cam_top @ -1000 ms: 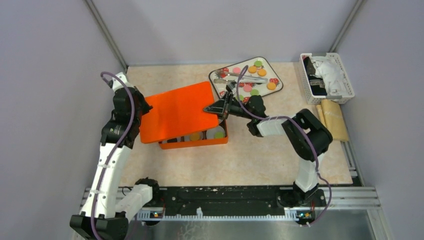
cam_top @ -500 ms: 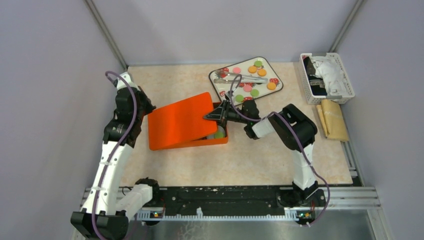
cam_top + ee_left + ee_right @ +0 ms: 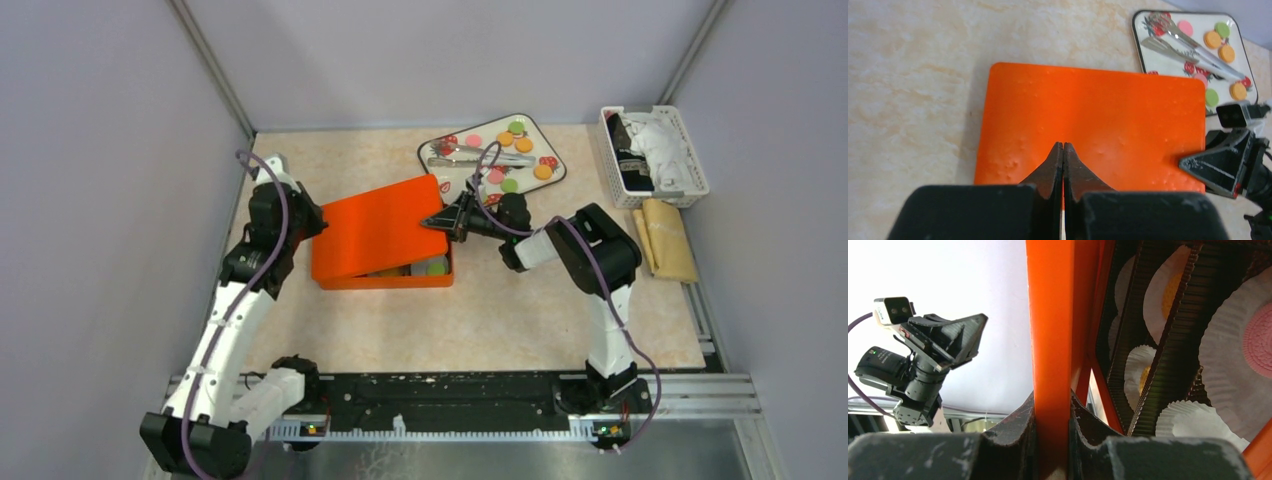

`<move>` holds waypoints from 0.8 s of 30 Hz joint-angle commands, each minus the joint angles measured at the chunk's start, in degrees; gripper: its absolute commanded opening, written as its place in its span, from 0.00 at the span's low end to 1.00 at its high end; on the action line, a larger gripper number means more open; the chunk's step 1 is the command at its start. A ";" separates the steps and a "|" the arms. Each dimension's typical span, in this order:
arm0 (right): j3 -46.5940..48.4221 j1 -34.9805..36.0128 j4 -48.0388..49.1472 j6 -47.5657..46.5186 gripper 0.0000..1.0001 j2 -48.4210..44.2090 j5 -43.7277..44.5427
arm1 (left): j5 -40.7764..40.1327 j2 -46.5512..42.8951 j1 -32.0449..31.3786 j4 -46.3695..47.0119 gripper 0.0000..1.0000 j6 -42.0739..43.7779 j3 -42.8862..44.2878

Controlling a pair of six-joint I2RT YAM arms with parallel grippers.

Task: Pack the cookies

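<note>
An orange lid lies tilted over the orange box, covering most of it. My right gripper is shut on the lid's right edge, with the lid clamped between both fingers of the gripper. My left gripper is shut with nothing in it, and its tips sit over the lid at its left side. Cookies show in the box under the lid's front edge. One pink cookie lies in a white paper cup. More cookies lie on the tray.
Metal tongs lie across the strawberry-print tray. A white basket of cloths stands at the far right, with a tan roll in front of it. Grey walls close in on both sides.
The lid has shifted right and dropped lower over the box, hiding more of it. My left arm moved right with the lid's left edge. The right gripper kept its hold.
</note>
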 commanded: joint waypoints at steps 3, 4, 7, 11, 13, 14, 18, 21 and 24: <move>-0.35 -0.85 5.44 -2.02 0.00 1.63 -1.04 | 0.54 0.53 -9.15 10.02 0.00 -1.94 -5.85; -0.73 -0.96 5.73 -1.98 0.00 1.89 -1.05 | 0.05 1.23 -10.88 11.55 0.00 -2.20 -6.67; -1.66 -1.61 7.78 -1.32 0.00 2.79 -1.12 | 1.89 3.31 -14.11 17.16 0.00 -2.80 -9.63; -2.16 -2.61 9.45 -0.63 0.00 4.33 -2.24 | 4.02 5.27 -14.19 25.82 0.00 -4.53 -16.21; -2.68 -2.97 10.25 -0.42 0.00 5.06 -2.45 | 4.16 6.28 -14.19 28.03 0.00 -3.94 -17.69; -3.11 -3.16 10.77 -0.21 0.00 5.36 -2.46 | 4.14 6.93 -14.19 29.20 0.00 -3.80 -17.77; -4.39 -4.06 12.78 0.57 0.00 5.86 -2.61 | 3.74 8.37 -14.19 29.58 0.00 -3.56 -17.40; -4.80 -4.31 12.31 -0.07 0.00 5.86 -2.90 | 3.54 8.68 -14.19 29.64 0.00 -3.16 -17.44; -5.24 -4.44 11.45 -1.23 0.00 5.87 -3.11 | 3.66 9.15 -14.19 29.79 0.00 -3.05 -17.63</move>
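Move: The lid that my left hand, fingers shut, goes for has its middle some 9 cm to the right, 5 cm ahead and 16 cm below. The cookie box lies beneath it, about 10 cm right, 5 cm ahead and 21 cm down. My right hand already grips the lid's raised right edge; from there the box's middle is some 9 cm left, level fore and aft, 11 cm below, and the cookie tray about 20 cm ahead and 14 cm right. I swing my left hand about 10 cm right, in over the left half of the lid, sinking as it goes and then dropping nearly straight down, about 10 cm in all. It turns some 15 degrees clockwise with the fingers kept shut. Meanwhile my right hand keeps its pinch on the lid's right edge and lowers it about 4 cm towards the box, drawing it a little to the right. ##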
